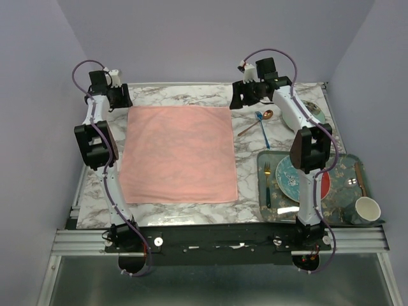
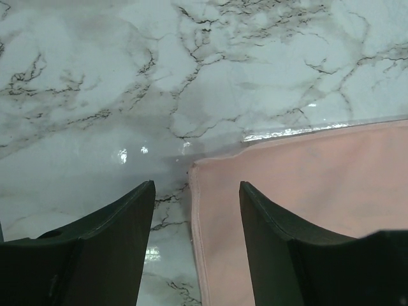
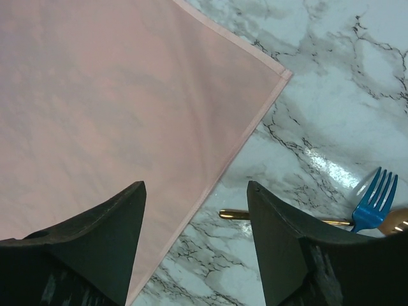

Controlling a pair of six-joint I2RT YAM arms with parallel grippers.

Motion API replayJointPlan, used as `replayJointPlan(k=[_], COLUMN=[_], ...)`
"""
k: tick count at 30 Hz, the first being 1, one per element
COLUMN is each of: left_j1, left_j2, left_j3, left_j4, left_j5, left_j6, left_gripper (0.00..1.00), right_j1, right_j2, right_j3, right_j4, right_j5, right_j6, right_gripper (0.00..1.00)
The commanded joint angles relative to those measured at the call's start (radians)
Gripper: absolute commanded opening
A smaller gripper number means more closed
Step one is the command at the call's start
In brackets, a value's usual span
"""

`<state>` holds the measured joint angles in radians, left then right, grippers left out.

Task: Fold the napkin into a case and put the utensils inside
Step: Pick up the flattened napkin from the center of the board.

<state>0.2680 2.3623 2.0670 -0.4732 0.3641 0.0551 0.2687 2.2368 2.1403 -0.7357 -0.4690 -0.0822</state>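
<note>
The pink napkin lies flat and unfolded on the marble table. My left gripper is open above its far left corner; the hem runs between the jaws. My right gripper is open above the napkin's far right edge. The copper-gold spoon and the small blue fork lie crossed on the table right of the napkin. In the right wrist view the fork's tines and the spoon's handle end show beside my right finger.
A patterned tray at the near right holds a teal plate, a gold-headed teal-handled fork and a white cup. A small dish sits at the far right. The table's back edge runs just behind both grippers.
</note>
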Motion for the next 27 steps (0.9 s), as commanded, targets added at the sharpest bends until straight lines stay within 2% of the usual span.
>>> replayJointPlan(k=[1, 7, 16, 24, 25, 27], left_j1=[-0.001, -0.001, -0.001, -0.003, -0.001, -0.006], left_j2=[0.081, 0.192, 0.189, 0.199, 0.199, 0.195], left_j3=[0.116, 0.274, 0.220, 0.257, 0.258, 0.262], left_j4=[-0.027, -0.122, -0.151, -0.142, -0.143, -0.143], left_j5=[0.085, 0.082, 0.136, 0.186, 0.206, 0.222], left_j6=[0.068, 0.101, 0.186, 0.199, 0.204, 0.221], left_gripper=[0.65, 0.66, 0.60, 0.39, 0.32, 0.26], right_j1=[0.000, 0.000, 0.000, 0.000, 0.000, 0.000], right_j2=[-0.029, -0.042, -0.043, -0.042, -0.043, -0.046], right_j3=[-0.017, -0.030, -0.039, -0.034, -0.037, -0.039], right_j4=[-0.019, -0.018, -0.024, -0.030, -0.031, -0.033], right_j5=[-0.017, 0.003, 0.032, 0.027, 0.029, 0.027], right_j6=[-0.010, -0.025, -0.041, -0.045, -0.047, -0.051], right_gripper=[0.74, 0.74, 0.74, 0.74, 0.74, 0.74])
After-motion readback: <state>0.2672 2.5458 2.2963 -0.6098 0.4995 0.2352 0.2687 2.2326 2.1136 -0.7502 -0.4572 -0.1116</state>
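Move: The napkin's far left corner lies nearly under the left hand's open fingers, about 4 cm below, 1 cm ahead and 1 cm to its right. The napkin's far right corner is level with that corner and some 40 cm to its right; the board's left edge runs about 11 cm to the corner's left. From the right hand, the far left corner lies roughly 9 cm ahead, 42 cm to the left and 10 cm below. The left hand slips about 3 cm forward over the napkin's far left corner while beginning to sink, then draws back some 1.5 cm as it goes on down onto the corner, ending about 3.5 cm lower. Late in the descent its open fingers close to about half their gap around the corner, taking the cloth between the tips, while the wrist turns some 10 degrees clockwise. ##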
